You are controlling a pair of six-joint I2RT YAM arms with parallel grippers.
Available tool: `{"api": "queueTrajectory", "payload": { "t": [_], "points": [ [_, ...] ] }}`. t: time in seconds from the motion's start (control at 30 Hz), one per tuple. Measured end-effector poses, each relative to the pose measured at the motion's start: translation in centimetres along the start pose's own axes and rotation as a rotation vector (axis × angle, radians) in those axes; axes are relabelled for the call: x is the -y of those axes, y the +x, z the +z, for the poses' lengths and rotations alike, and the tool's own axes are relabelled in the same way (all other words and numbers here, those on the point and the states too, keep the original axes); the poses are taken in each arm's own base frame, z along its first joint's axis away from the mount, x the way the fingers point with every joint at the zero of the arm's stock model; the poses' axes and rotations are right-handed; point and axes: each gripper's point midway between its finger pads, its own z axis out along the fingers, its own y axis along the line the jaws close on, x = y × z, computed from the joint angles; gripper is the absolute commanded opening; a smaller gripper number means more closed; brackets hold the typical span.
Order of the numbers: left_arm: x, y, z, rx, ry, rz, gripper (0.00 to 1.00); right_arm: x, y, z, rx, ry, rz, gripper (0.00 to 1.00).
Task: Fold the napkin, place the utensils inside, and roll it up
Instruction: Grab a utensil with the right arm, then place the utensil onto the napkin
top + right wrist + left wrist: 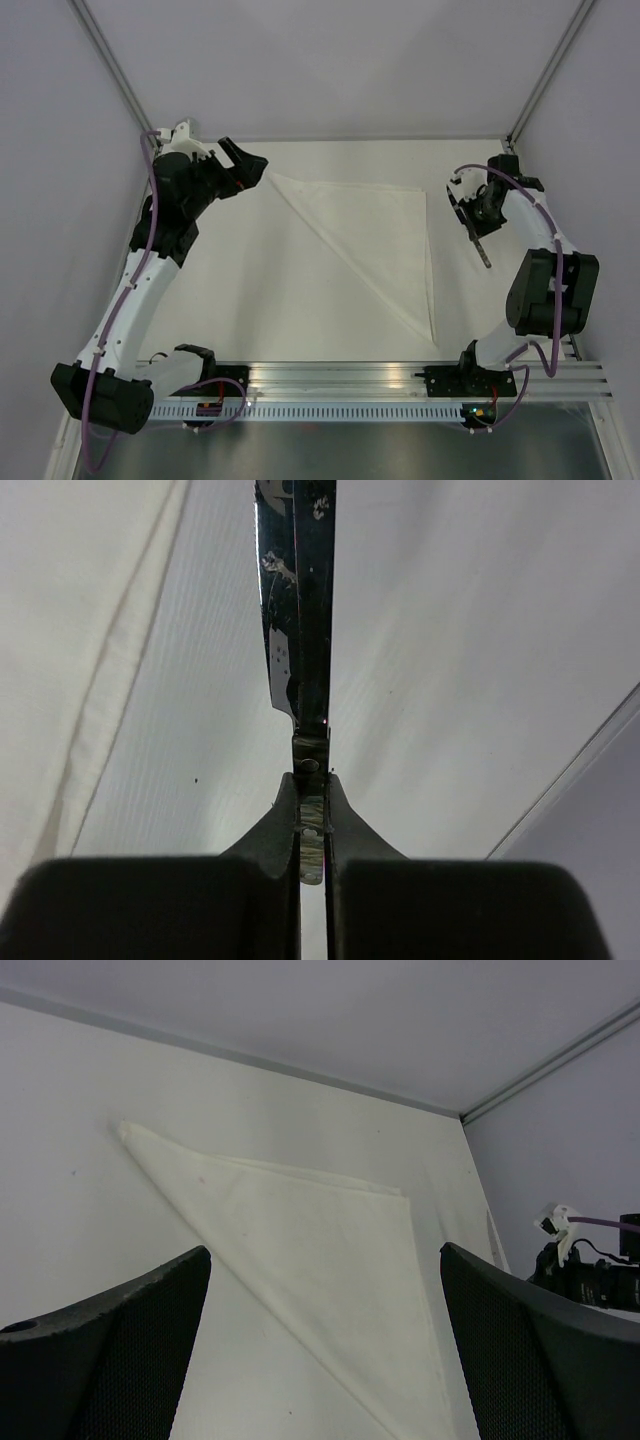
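Observation:
The napkin (380,235) lies folded into a white triangle on the pale table, and it also fills the middle of the left wrist view (320,1250). My left gripper (250,165) hangs open just off the triangle's far left corner, its dark fingers (120,1350) wide apart with nothing between them. The knife (481,250) is to the right of the napkin's right edge. My right gripper (468,215) is shut on it. In the right wrist view the jaws pinch the handle (312,780) and the blade (298,600) points straight ahead. The napkin's hem (70,680) runs along the left.
Grey enclosure walls stand on the left, right and far side of the table (250,300). An aluminium rail (340,380) with both arm bases runs along the near edge. The right arm (590,1275) shows at the right in the left wrist view.

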Motion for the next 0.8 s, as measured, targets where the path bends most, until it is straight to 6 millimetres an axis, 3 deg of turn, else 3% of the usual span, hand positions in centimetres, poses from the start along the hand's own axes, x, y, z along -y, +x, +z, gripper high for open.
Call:
{"api": "queueTrajectory", "payload": {
  "t": [0.13, 0.2, 0.3, 0.5, 0.63, 0.8],
  "points": [
    [0.2, -0.9, 0.0, 0.012, -0.01, 0.0, 1.0, -0.1, -3.1, -0.8, 0.04, -0.018, -0.008, 0.01],
    [0.3, -1.2, 0.0, 0.015, -0.015, 0.0, 1.0, -1.6, -4.7, -0.4, 0.043, -0.043, -0.035, 0.0],
    [0.2, -1.7, -0.1, 0.021, -0.031, -0.001, 1.0, -5.5, -7.2, 0.5, 0.042, -0.103, -0.112, 0.0],
    [0.3, -2.6, -0.6, 0.032, -0.054, -0.002, 1.0, -16.0, -12.0, 2.4, 0.035, -0.234, -0.301, 0.0],
    [-0.1, -2.4, -0.8, 0.021, -0.08, -0.004, 1.0, -20.7, -14.2, 3.9, 0.026, -0.292, -0.345, 0.01],
    [-0.7, -1.9, -1.0, 0.006, -0.109, -0.006, 1.0, -24.2, -14.8, 6.1, -0.013, -0.338, -0.341, 0.01]
  ]
}}
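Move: My right hand already holds the knife by its handle, some 9 cm above bare table. The middle of the folded napkin lies about 25 cm to its left, 4 cm ahead and 9 cm lower. The napkin's near corner is roughly 25 cm back and 9 cm left of this hand, its far-left corner about 19 cm ahead and 51 cm left. From my left hand, the napkin's middle is some 27 cm right, level, about 34 cm down. Keeping the knife pinched shut, I sweep my right hand about 28 cm left and slightly forward, in over the napkin. It lifts a little at first, then sinks roughly 5 cm on the way, while the wrist turns some 25 degrees counter-clockwise to bring the blade towards the line of the diagonal fold. My left hand stays open, bobbing up about 2 cm and easing back down a little. ##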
